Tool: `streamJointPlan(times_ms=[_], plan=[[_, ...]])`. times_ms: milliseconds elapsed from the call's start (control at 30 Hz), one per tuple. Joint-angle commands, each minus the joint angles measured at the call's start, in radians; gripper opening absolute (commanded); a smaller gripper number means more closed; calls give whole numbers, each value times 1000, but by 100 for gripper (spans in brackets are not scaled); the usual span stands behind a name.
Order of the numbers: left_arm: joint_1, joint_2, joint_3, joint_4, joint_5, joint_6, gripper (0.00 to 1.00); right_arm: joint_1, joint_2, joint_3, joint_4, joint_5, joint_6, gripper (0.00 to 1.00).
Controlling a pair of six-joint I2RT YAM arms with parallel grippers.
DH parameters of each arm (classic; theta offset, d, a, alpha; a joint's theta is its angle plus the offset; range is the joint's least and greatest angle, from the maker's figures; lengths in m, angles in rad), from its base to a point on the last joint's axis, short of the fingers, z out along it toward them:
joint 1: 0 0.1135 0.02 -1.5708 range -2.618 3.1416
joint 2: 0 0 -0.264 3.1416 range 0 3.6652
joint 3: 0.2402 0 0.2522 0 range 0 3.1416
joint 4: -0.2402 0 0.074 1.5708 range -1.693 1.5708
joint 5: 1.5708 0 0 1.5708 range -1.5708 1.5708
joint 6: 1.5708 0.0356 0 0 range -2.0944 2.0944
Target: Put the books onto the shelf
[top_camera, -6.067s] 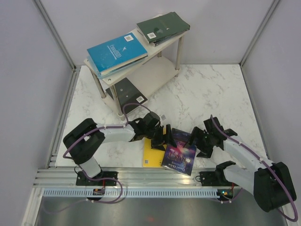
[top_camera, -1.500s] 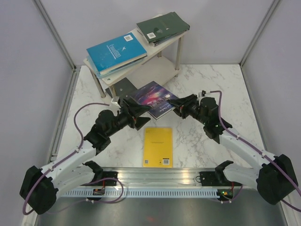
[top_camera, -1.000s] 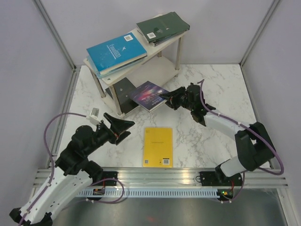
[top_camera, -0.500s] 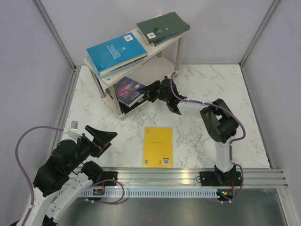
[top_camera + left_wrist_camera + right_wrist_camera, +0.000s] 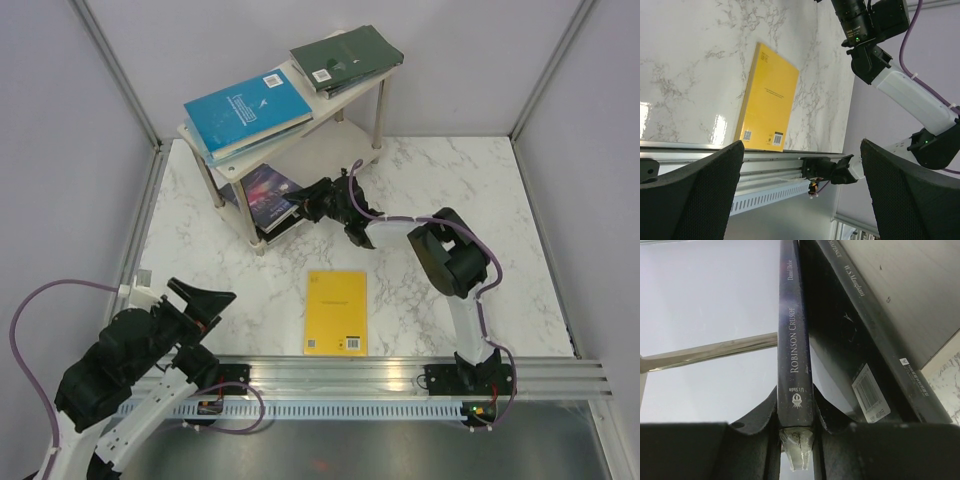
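The shelf (image 5: 332, 152) stands at the back left. On its top board lie a light blue book (image 5: 246, 108) and a dark green book (image 5: 346, 54). My right gripper (image 5: 303, 201) reaches far forward to the lower board, shut on the spine of a dark pictorial blue book (image 5: 266, 188). That book lies over a black book (image 5: 281, 217). In the right wrist view the spine (image 5: 795, 340) is clamped in the right gripper (image 5: 796, 426), with the black book (image 5: 860, 345) beside it. A yellow book (image 5: 336, 312) lies flat on the table. My left gripper (image 5: 207, 300) is open and empty at the near left.
The left wrist view shows the yellow book (image 5: 767, 112) near the table's front edge, with the right arm (image 5: 875, 35) beyond it. An aluminium rail (image 5: 340, 372) runs along the near edge. Grey walls close in the marble table (image 5: 450, 190) on three sides.
The right gripper has pushed the dark blue book a little further into the lower tier. The left arm has drawn back further toward the near left corner.
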Motion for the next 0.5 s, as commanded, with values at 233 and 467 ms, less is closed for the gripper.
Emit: streamJointPlan(times_ms=[233, 467], plan=[[-57, -16, 16, -51, -114, -46, 100, 46, 0, -52, 92, 29, -25, 31], [-74, -22, 5, -50, -139, -59, 100, 49, -59, -141, 37, 0, -53, 98]])
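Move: The purple book is in my right fingers, pinched at its near-right spine corner; its middle lies about 8 cm to my left, level fore and aft and a centimetre lower. The black book waits under it on the lower shelf, some 8 cm left, 1 cm back and 4 cm down. The yellow book is roughly 27 cm back, 9 cm right and 10 cm lower. From my left hand the purple book is about 33 cm ahead, 4 cm right and 12 cm down. With my right hand I ease the purple book barely half a centimetre further left and down, over the black book. Then I spread my fingers from their pinch to nearly wide open, letting go of the spine corner, and draw back about 1.5 cm, dipping a couple of centimetres and coming up again as they part. ##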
